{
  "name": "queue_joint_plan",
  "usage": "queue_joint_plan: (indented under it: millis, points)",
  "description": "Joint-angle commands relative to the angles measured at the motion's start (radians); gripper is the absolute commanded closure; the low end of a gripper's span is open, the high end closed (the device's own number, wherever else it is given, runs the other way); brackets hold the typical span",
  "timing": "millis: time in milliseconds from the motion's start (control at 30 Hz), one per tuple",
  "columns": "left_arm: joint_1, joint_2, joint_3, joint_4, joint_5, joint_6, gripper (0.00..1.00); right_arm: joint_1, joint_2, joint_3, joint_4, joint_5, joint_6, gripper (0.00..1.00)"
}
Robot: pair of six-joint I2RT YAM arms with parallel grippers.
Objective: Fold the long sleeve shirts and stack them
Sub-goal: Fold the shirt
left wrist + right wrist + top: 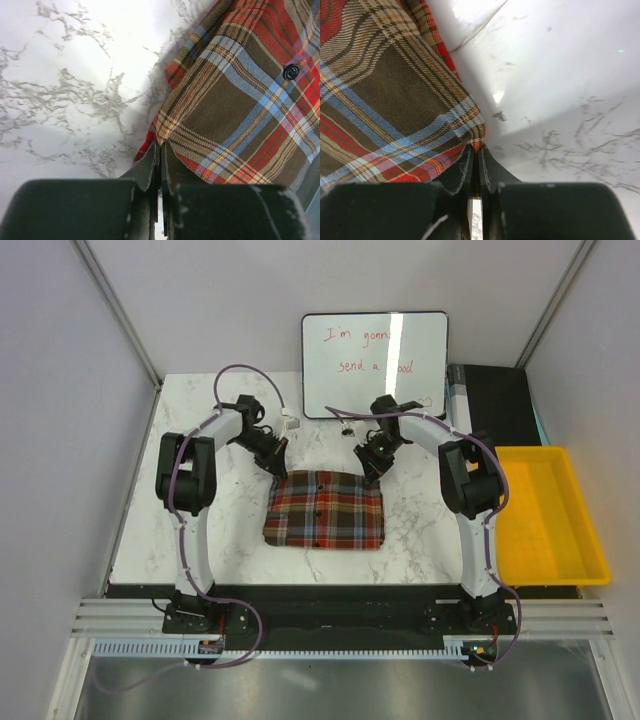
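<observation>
One plaid flannel shirt (325, 510) in red, dark and blue checks lies folded into a rectangle on the middle of the white marble table (200, 530). My left gripper (277, 466) is shut on its far left corner; the left wrist view shows the jaws pinching the cloth edge (161, 145), with a dark button (291, 71) on the shirt. My right gripper (367, 471) is shut on its far right corner; the right wrist view shows the jaws pinching the corner (476, 145). Both corners sit at table level.
A yellow plastic bin (548, 515) stands at the right of the table. A whiteboard with red writing (375, 362) leans at the back, a black box (495, 405) beside it. White walls close in the sides.
</observation>
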Motion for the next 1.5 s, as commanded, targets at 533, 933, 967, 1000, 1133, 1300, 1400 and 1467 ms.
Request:
queue_joint_plan:
  millis: [533,933,967,1000,1133,1300,1400,1467]
  points:
    - [0.113,-0.705,-0.28,0.406,0.472,-0.512,0.01,-0.128,-0.449,-0.184,0.532,-0.401,0.945,0.02]
    - [-0.077,-0.466,-0.662,1.216,0.358,-1.462,0.01,0.004,-0.296,-0.54,1.39,-0.442,1.685,0.02]
    - [-0.077,-0.44,-0.667,1.25,0.341,-1.476,0.01,0.004,-0.282,-0.543,1.39,-0.442,1.688,0.02]
    - [-0.079,-0.411,-0.668,1.282,0.338,-1.523,0.01,0.004,-0.269,-0.557,1.391,-0.434,1.688,0.02]
    - [-0.077,-0.309,-0.656,1.281,0.243,-1.536,0.01,0.001,-0.165,-0.576,1.387,-0.411,1.676,0.02]
    - [-0.063,-0.149,-0.613,1.304,0.223,-1.513,0.01,-0.032,-0.023,-0.545,1.353,-0.405,1.592,0.02]
    - [-0.031,-0.093,-0.625,1.325,0.22,-1.519,0.01,-0.071,0.014,-0.525,1.239,-0.385,1.446,0.02]
    - [-0.002,-0.104,-0.658,1.367,0.244,-1.516,0.01,-0.091,0.015,-0.504,1.138,-0.39,1.334,0.02]
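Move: The shirt lies folded flat, its far edge pinched near each end by the hands. That edge's middle is about 17 cm right of the left hand and 19 cm left of the right, level ahead; the shirt's own middle is some 14 cm nearer the base. From the right hand the markers lie roughly 20 cm ahead and 24 cm right, and the whiteboard's lower edge about 25 cm straight ahead. The shirt's far edge goes a touch farther forward in both hands before their fingers spring wide open and release it. Both hands rise over 20 cm, then come back down some 9 cm inward along that edge, turning to point at each other, nearly level. Still wide open, each ends with its lower finger on the cloth just inside the edge. ##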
